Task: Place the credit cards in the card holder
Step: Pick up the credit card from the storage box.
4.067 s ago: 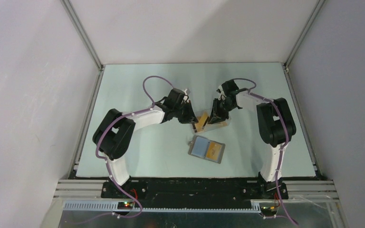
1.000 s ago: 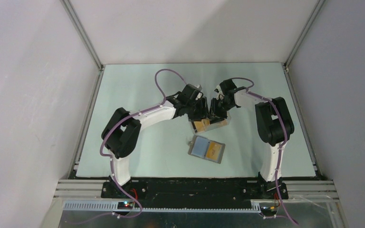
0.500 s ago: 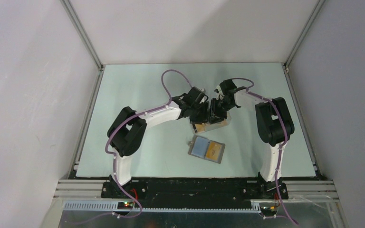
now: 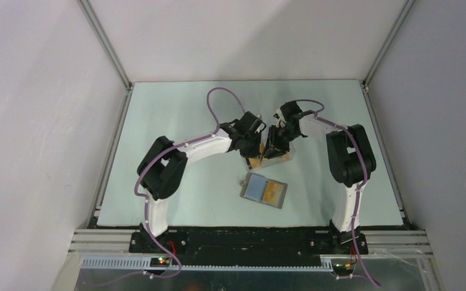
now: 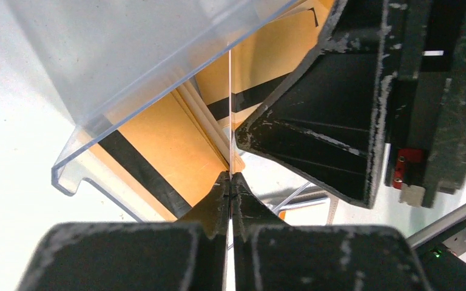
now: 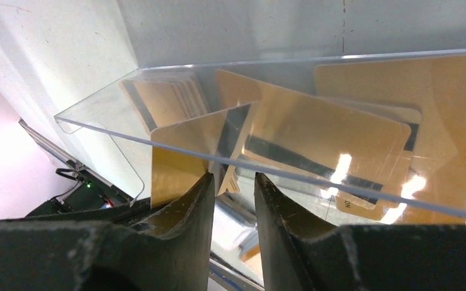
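The credit cards (image 6: pixel 315 139) are orange-gold with dark stripes and lie stacked in a clear plastic box (image 4: pixel 281 159). My left gripper (image 5: pixel 230 177) is shut on the thin edge of one card, seen edge-on at the box's open end (image 5: pixel 127 54); other cards (image 5: pixel 158 139) lie beside it. My right gripper (image 6: pixel 233 177) has its jaws a narrow gap apart over the box's clear rim (image 6: pixel 97 121). From above, the left gripper (image 4: pixel 256 147) and the right gripper (image 4: pixel 274 145) meet over the box. The card holder (image 4: pixel 253 189) lies open nearer the arms, with one orange card (image 4: pixel 272 194) in it.
The pale table (image 4: pixel 176 121) is bounded by metal rails (image 4: pixel 112 151) and grey walls. The two wrists stand close together above the box. The right gripper's black fingers (image 5: pixel 315 109) fill the right side of the left wrist view.
The left arm has reached further right to the box. Its gripper has stayed shut, now on a card edge. The right gripper, box and card holder have stayed put.
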`<state>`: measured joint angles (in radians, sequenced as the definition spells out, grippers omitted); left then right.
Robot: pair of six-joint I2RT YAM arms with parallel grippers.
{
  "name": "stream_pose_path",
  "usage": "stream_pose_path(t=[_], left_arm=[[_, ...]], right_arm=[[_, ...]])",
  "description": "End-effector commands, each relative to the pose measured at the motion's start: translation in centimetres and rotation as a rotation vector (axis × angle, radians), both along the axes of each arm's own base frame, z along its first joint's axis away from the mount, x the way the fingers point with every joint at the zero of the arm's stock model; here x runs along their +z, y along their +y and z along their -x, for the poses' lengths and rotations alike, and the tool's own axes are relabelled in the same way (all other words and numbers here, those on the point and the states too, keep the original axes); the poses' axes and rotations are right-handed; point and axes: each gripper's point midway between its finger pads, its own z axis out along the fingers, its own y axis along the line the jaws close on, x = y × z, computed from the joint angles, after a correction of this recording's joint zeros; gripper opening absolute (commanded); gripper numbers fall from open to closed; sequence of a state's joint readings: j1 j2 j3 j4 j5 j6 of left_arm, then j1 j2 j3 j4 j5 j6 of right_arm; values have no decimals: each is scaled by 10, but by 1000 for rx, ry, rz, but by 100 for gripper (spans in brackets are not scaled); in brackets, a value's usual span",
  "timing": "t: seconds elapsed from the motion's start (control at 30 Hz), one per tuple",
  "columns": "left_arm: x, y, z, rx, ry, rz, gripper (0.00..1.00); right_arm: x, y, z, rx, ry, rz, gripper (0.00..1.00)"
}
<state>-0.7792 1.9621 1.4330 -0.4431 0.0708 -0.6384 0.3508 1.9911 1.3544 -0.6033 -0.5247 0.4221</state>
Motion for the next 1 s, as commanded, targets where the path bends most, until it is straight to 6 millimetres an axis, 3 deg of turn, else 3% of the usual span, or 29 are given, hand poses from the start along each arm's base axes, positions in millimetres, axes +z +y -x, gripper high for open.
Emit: stream_pose_path(t=[0.0,0.1,0.17,0.3,0.47,0.5,0.53,0.57,0.6,0.63,0.67,0.7,0.73,0.77,0.8,0.83,0.97], left_arm=[[25,1,-9,9,-67,-4,0],[35,10,-14,49,-101,-14,0],[50,17,-19,83,-136,-6,0],[99,36,-25,151,-238,42,0],[151,59,-20,216,-333,123,0],[163,62,-15,226,-349,161,0],[160,65,-9,223,-335,176,0],[179,65,-5,239,-358,250,0],[172,65,4,225,-333,279,0],[195,63,7,238,-365,379,0],[186,61,17,211,-334,417,0],[217,57,21,214,-382,549,0],[200,55,35,186,-334,586,0],[239,49,42,161,-380,761,0],[226,50,49,161,-353,793,0],[252,48,57,136,-373,906,0],[266,46,77,70,-361,1008,0]], right_arm=[[34,4,-2,0,-61,-37,37],[49,-2,-3,-5,-95,-35,50],[69,-6,-5,-14,-148,-41,58],[110,-16,-6,-33,-248,-66,73],[152,-22,5,-28,-335,-128,81],[167,-21,11,-19,-358,-165,83],[169,-23,13,-31,-361,-188,83],[185,-21,21,-19,-387,-244,84],[187,-24,21,-44,-390,-281,84],[206,-21,33,-20,-417,-354,85],[208,-22,32,-41,-424,-404,86],[225,-20,44,-14,-448,-474,87],[229,-19,46,-27,-455,-525,87],[244,-17,58,4,-470,-586,87],[248,-15,59,-6,-471,-635,87],[259,-12,69,26,-478,-683,86],[278,2,86,92,-495,-787,83]])
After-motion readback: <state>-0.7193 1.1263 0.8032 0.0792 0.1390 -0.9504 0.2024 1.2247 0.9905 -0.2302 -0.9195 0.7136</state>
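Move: The left gripper already pinches a card over the storage box; the card holder it belongs in lies about 12 cm back of this hand, 1 cm to its right and 4 cm lower. The box's middle is roughly 3 cm right, 1 cm ahead and 3 cm below. From the parted right fingers the card's middle is some 2 cm left, 2 cm ahead and 2 cm up, and the holder 12 cm back, 2 cm left and 3 cm down. Keep the left gripper shut on the card and lift it nearly 20 cm straight out of the storage box, then draw back and left, rolling until the fingers point right, nearly level. Raise the right gripper alongside, slightly higher, then pull it back, opening wide and swinging its fingers to point left, away from the card. ##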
